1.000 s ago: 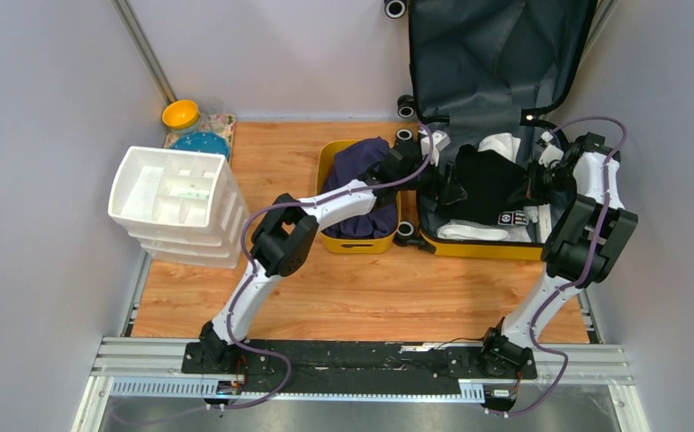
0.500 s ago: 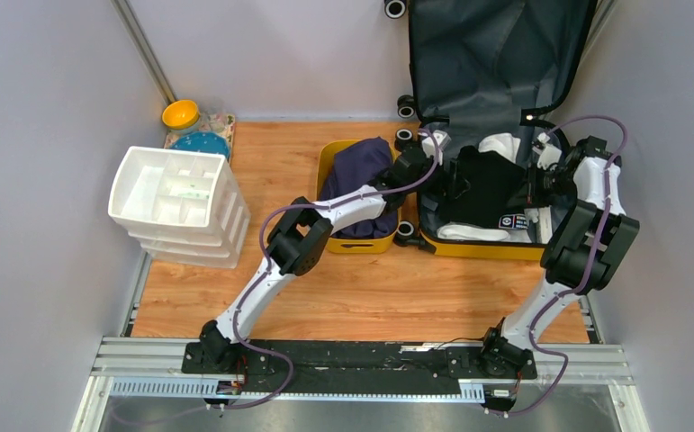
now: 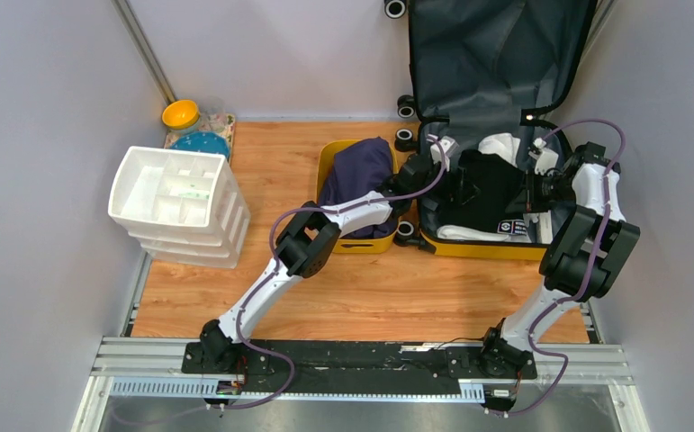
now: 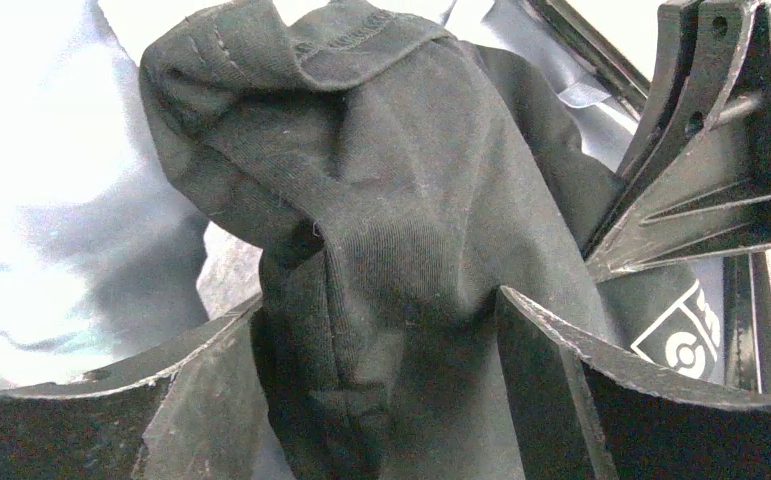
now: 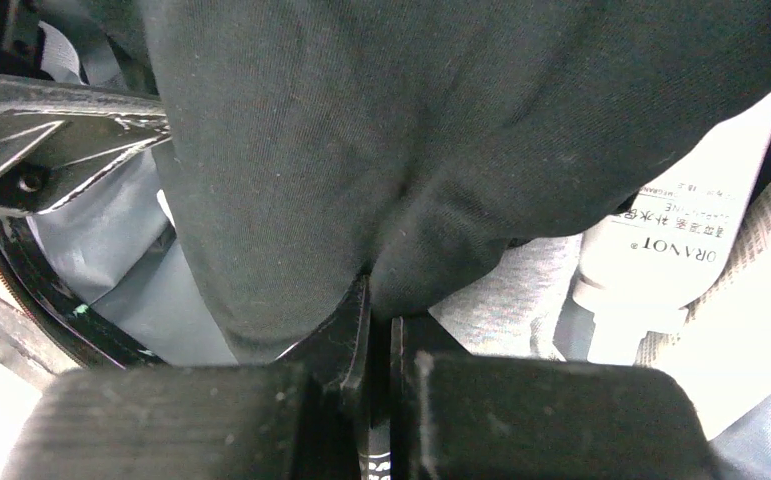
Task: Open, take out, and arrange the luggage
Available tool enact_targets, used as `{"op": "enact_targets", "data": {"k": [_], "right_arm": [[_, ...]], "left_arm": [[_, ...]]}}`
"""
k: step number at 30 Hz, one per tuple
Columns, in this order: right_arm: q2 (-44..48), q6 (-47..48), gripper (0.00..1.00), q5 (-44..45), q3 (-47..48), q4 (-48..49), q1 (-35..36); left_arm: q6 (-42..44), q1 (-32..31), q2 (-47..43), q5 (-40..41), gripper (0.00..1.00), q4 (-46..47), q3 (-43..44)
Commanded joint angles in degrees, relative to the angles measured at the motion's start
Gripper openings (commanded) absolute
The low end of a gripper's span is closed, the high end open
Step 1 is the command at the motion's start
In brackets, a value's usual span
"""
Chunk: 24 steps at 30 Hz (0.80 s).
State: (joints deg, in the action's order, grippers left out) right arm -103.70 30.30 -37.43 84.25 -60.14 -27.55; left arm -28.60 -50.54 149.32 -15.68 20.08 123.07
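Observation:
The luggage, a yellow hard-shell suitcase, lies open at the back right with its dark-lined lid leaning on the wall. A black garment is bunched up inside it. My right gripper is shut on the garment's right edge, and the right wrist view shows black cloth pinched between its jaws. My left gripper reaches in from the left, open. In the left wrist view its jaws straddle a hanging fold of the garment without squeezing it.
A yellow tub holding navy cloth stands just left of the suitcase. The white drawer organiser is at the left, a yellow bowl and a blue plate behind it. A white bottle and white clothes lie in the suitcase.
My left arm has moved a little further into the suitcase, bringing its open jaws around the black garment. The right gripper kept its hold and shifted slightly.

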Motion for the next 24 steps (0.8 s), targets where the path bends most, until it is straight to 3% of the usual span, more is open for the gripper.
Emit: {"op": "enact_targets", "data": {"k": [1, 4, 7, 8, 15, 21, 24], "right_arm": [[3.24, 2.39, 0.00, -0.54, -1.01, -2.00, -0.14], [5.17, 3.18, 0.00, -1.68, -1.63, -2.35, -0.14], [6.75, 3.27, 0.00, -3.17, -1.98, -2.70, -0.05], [7.45, 3.27, 0.00, -3.44, -1.98, -2.70, -0.05], [12.90, 2.22, 0.00, -8.26, -1.02, -2.09, 0.04], [20.02, -0.94, 0.00, -15.81, -0.05, 3.27, 0.22], [22.57, -3.05, 0.00, -18.63, 0.13, 5.20, 1.79]], "left_arm": [[-4.27, -0.17, 3.08, -5.05, 0.82, 7.61, 4.19], [-4.80, -0.35, 3.52, -5.32, 0.70, 7.78, 3.94], [-4.01, -0.34, 3.09, -5.15, 0.25, 9.54, 4.03], [-2.96, -0.34, 2.83, -5.06, 0.00, 9.98, 4.11], [6.62, -0.70, -6.30, -6.20, 0.00, 10.34, 1.49], [9.44, 1.41, -21.86, -6.81, 0.00, 7.01, -10.29], [12.07, 2.73, -32.38, -8.92, 0.00, 6.30, -21.42]]}}
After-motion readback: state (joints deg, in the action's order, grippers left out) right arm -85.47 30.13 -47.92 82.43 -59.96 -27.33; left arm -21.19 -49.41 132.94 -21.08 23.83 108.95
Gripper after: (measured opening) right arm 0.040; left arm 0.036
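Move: The left hand's open fingers straddle the left edge of the black garment, whose middle is about 4 cm right, 1 cm back and 2 cm below; the white clothes lie some 11 cm back, 3 cm right and 6 cm lower. The right hand already pinches the garment's right edge, its middle roughly 11 cm left, 3 cm ahead and level, with a white box about 4 cm right, 2 cm back and 6 cm below. The left fingers shut on the garment's left edge; then both hands raise it about 10 cm, drifting left. ##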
